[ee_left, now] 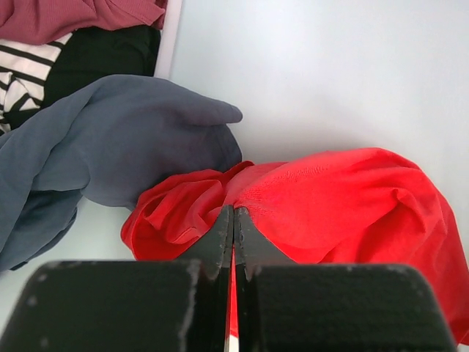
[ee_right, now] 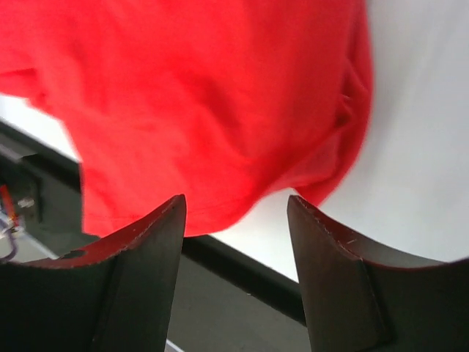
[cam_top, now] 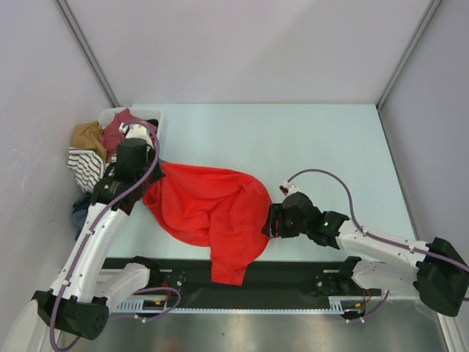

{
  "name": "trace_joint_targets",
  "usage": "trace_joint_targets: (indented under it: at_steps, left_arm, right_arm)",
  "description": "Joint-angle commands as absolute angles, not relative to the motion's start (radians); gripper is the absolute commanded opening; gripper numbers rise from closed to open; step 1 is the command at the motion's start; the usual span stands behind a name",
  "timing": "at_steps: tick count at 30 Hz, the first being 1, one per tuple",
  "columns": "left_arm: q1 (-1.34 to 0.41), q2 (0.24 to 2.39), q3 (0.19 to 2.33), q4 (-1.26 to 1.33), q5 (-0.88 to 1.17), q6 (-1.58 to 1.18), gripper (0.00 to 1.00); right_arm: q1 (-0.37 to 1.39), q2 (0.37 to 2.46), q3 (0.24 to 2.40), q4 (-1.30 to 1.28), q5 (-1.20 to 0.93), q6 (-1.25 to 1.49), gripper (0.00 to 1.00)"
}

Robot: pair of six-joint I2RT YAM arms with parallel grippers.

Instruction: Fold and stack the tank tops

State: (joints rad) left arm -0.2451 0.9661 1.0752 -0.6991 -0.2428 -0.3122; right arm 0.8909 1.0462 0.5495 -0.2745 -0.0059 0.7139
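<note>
The bright red tank top lies crumpled across the middle of the table, one end hanging over the near edge. My left gripper is shut on its left end, and a strip of red cloth shows between the closed fingers. My right gripper stands open at the top's right edge. In the right wrist view the red fabric lies just beyond the fingertips, with nothing between them. A dark blue-grey garment lies bunched just left of the red top; no trim shows on it.
A white basket at the far left corner holds tan, maroon and striped clothes, some spilling over its side. Its rim is near my left gripper. A black rail runs along the near table edge. Walls close in on both sides.
</note>
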Motion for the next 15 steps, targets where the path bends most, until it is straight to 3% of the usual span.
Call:
trace_joint_targets:
  at_steps: [1,4,7,8,11,15]
  left_arm:
    - [-0.236,0.951,1.077,-0.655,-0.224,-0.287,0.0]
    - [-0.236,0.946,1.078,-0.658,-0.222,-0.284,0.0]
    - [-0.235,0.942,1.077,-0.657,-0.221,-0.282,0.0]
    - [-0.236,0.94,1.077,-0.657,-0.224,-0.282,0.0]
    - [-0.236,0.943,1.089,-0.663,-0.232,-0.279,0.0]
    - [-0.235,0.982,1.126,-0.673,-0.226,-0.279,0.0]
  right_arm:
    - [0.896,1.097,0.531,-0.262,0.089,0.79,0.63]
    - [0.894,1.141,0.532,-0.242,0.132,0.781,0.6]
    - [0.882,1.212,0.532,-0.177,0.118,0.767,0.44]
    - [0.881,1.241,0.537,-0.148,0.111,0.764,0.28]
    - [0.848,1.237,0.583,-0.201,0.149,0.738,0.0]
    - [0.612,1.142,0.667,-0.267,0.097,0.635,0.0]
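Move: The right hand hovers open just above the right-hand edge of the red tank top, which lies about 6 cm below it, 2 cm ahead and 2 cm to its right. The tank top's flap hangs over near the table's front edge, its middle some 9 cm back and 9 cm to the left; the edge itself runs about 8 cm straight back. From the raised left hand, that right-hand edge is roughly 29 cm right, 10 cm back and 22 cm below. The right hand sinks some 5 cm onto the red tank top's right-hand edge, easing a little forward and right, and shuts its fingers to pinch the cloth near the table, then at once draws it forward and right, starting to rise, by about 3 cm, the wrist having turned some 10 degrees clockwise and tilted slightly. Meanwhile the left hand stays in place high up, still shut on the other end of the tank top. ##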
